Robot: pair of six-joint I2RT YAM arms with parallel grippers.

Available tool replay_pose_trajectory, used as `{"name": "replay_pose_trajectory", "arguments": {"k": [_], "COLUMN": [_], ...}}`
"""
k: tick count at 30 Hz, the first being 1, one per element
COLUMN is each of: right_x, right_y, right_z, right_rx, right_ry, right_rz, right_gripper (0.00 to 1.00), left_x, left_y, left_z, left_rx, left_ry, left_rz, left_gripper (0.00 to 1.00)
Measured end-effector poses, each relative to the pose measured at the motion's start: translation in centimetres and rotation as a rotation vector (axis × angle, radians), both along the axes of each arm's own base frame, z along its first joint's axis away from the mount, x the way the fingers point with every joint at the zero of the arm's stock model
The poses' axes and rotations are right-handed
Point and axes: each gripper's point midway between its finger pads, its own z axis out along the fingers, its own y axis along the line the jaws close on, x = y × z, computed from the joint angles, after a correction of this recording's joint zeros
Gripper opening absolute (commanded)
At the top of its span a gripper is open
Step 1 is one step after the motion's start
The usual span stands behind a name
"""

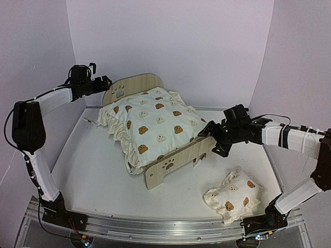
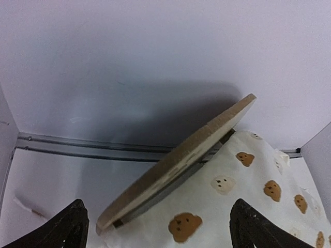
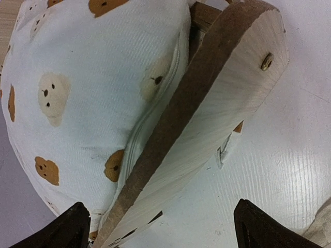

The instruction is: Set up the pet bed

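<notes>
The pet bed [image 1: 178, 161] stands in the middle of the table, its paw-print headboard [image 1: 132, 86] at the back and its low footboard toward the front. A bear-print cushion [image 1: 153, 122] fills it and hides the base. My left gripper [image 1: 107, 82] is open at the headboard's left end. In the left wrist view the headboard's edge [image 2: 176, 160] and the cushion [image 2: 232, 199] lie between the spread fingers [image 2: 67, 230] of the left gripper [image 2: 163, 235]. My right gripper [image 1: 214, 137] is open at the footboard's right end. The right wrist view has the footboard [image 3: 207, 119] between the fingertips [image 3: 269, 227] of the right gripper [image 3: 165, 235], untouched.
A small bear-print pillow [image 1: 232, 197] lies on the white table [image 1: 88, 165] at the front right, below the right arm. Pale walls close in at the back and both sides. A metal rail [image 1: 155, 227] runs along the near edge.
</notes>
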Motion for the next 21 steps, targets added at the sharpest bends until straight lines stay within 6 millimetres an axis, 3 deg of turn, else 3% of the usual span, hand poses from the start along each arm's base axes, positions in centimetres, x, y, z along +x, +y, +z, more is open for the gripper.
{"name": "replay_pose_trajectory", "arguments": {"k": [3, 6, 11, 15, 18, 21], "right_x": [0.7, 1.5, 1.6, 1.4, 1.6, 1.7], "right_y": [0.6, 1.5, 2.6, 2.6, 2.2, 1.9], "right_z": [0.5, 1.1, 1.5, 0.9, 0.7, 0.6], "right_rx": [0.019, 0.025, 0.026, 0.008, -0.013, -0.040], "right_ry": [0.016, 0.004, -0.004, 0.008, 0.001, -0.010], "right_rz": [-0.024, -0.019, -0.002, -0.002, -0.011, -0.013], "right_gripper": [0.98, 0.98, 0.98, 0.98, 0.98, 0.98], "left_x": [3.8, 6.3, 8.5, 7.4, 5.9, 3.6], "left_y": [-0.6, -1.2, -3.4, -5.0, -4.7, -3.9], "left_z": [-2.3, -4.0, -4.3, -4.7, -5.1, -5.4], "left_rx": [0.060, 0.121, 0.170, 0.160, 0.182, 0.181], "left_ry": [0.007, -0.003, -0.069, -0.076, -0.091, -0.081], "left_rz": [-0.082, -0.151, -0.307, -0.426, -0.451, -0.460], "left_gripper": [0.96, 0.96, 0.77, 0.56, 0.42, 0.35]}}
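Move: The bed's headboard left end, which the left hand goes for, lies some 5 cm ahead of it, 5 cm to its right and 8 cm lower; the bear-print cover's middle is about 6 cm back, 24 cm right and 15 cm down. For the right hand, the footboard's right end is about 1 cm ahead, 2 cm left and 4 cm below, the cover's middle 13 cm ahead, 21 cm left, 4 cm lower, and the pillow 17 cm back, 11 cm right, 11 cm down. The left fingers come to straddle the headboard's edge at its left end and close to under half open around it: the hand reaches about 8 cm forward while sinking and turning clockwise, then draws back some 5 cm, ending lower and farther right. The right hand, wide open, stays at the footboard's right end, shifting only 2–3 cm left and forward. ##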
